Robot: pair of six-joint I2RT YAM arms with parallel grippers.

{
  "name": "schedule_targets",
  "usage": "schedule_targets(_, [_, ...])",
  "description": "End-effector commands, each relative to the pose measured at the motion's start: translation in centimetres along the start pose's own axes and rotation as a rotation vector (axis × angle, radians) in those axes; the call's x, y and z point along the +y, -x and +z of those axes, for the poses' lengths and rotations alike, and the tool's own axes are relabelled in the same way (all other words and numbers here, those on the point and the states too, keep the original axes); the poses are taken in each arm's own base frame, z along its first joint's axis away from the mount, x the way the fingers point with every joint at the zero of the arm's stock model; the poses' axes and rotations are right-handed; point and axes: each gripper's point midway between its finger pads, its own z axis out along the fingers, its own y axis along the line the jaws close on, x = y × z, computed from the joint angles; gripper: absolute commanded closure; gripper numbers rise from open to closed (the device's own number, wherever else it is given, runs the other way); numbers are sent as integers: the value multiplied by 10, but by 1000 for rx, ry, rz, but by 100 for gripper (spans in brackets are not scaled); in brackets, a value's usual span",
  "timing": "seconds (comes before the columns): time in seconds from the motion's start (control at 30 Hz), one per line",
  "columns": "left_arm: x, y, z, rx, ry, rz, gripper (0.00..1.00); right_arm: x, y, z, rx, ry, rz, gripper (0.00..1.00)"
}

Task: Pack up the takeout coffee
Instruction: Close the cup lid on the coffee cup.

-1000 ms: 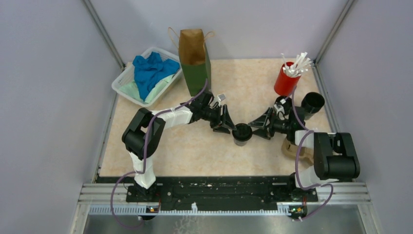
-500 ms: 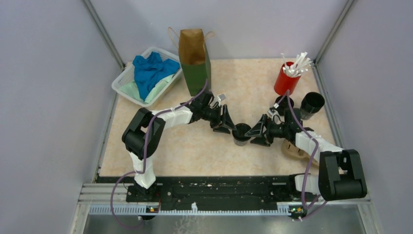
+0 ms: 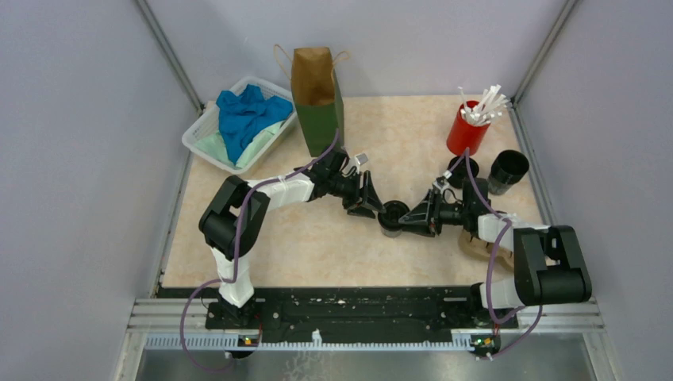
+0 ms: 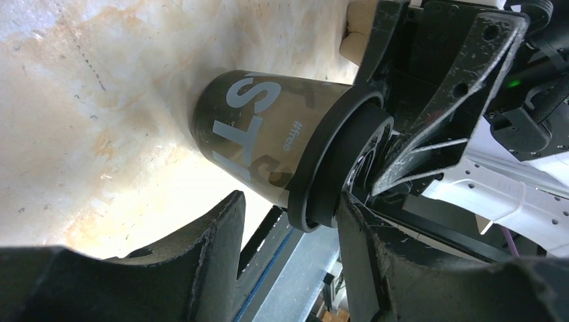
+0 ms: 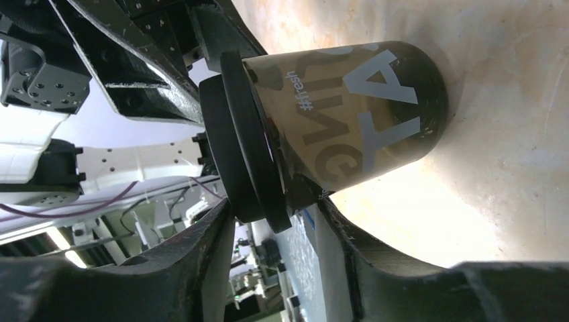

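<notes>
A black takeout coffee cup (image 3: pixel 391 218) with a black lid stands upright mid-table, between both grippers. In the right wrist view my right gripper (image 5: pixel 275 208) has closed on this cup (image 5: pixel 349 114): one finger lies against the lid's top and the other presses the wall just under the rim. My left gripper (image 4: pixel 285 208) has closed on the cup's other side. One of its fingers rests against the lid (image 4: pixel 335 168), while the other rests against the cup wall. Seen from above, the left gripper (image 3: pixel 371 209) and right gripper (image 3: pixel 408 221) flank the cup.
A tall brown and green paper bag (image 3: pixel 316 99) stands open at the back. A red cup of white sticks (image 3: pixel 467 127), a black cup (image 3: pixel 508 171) and another black cup (image 3: pixel 458 168) sit at the right. A tan pulp carrier (image 3: pixel 476 244) lies under the right arm. A white bin of cloths (image 3: pixel 238 123) sits back left.
The right arm slid its gripper toward the front, up to the cup, and its jaws narrowed onto the lid and rim. The left arm and the cup stayed in place.
</notes>
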Motion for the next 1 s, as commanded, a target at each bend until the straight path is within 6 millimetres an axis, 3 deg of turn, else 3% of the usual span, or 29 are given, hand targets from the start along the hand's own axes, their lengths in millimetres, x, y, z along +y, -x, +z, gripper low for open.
schedule_targets(0.0, [66, -24, 16, 35, 211, -64, 43, -5, 8, 2, -50, -12, -70, 50])
schedule_targets(0.07, [64, -23, 15, 34, 210, -61, 43, 8, 15, -4, -77, -27, -111, 38])
schedule_targets(0.13, [63, -22, 15, 34, 210, -56, 43, 15, 23, -10, -93, -43, -135, 34])
schedule_targets(0.27, [61, -21, 15, 37, 207, -54, 43, 15, 34, -14, -102, -83, -163, 32])
schedule_targets(0.53, [62, -21, 16, 44, 204, -56, 43, 15, 52, -10, -105, -111, -193, 43])
schedule_targets(0.73, [61, -20, 18, 50, 202, -54, 43, 18, 58, -16, -119, -156, -234, 33])
schedule_targets(0.97, [61, -18, 19, 56, 202, -54, 43, 25, 67, -13, -134, -148, -279, 29])
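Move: At the lid's near right edge, the right hand's fingers already straddle the rim; the cup lid's middle is about 3 cm ahead of that hand and 3 cm to its left, a centimetre above it. The black lid stack stands some 17 cm ahead and 16 cm to the right, the cup tray roughly 26 cm right and 2 cm back. From the left hand, the lid is level fore and aft, about 4 cm right and 1 cm higher. Opening its fingers and letting go of the rim, the right hand goes about 5 cm forward past the lid's right side, easing some 2 cm to the right and rising slightly, its fingertips tipping down about 15 degrees. The left hand all but stays put, with one fingertip still against the lid's left side and its finger gap unchanged. ##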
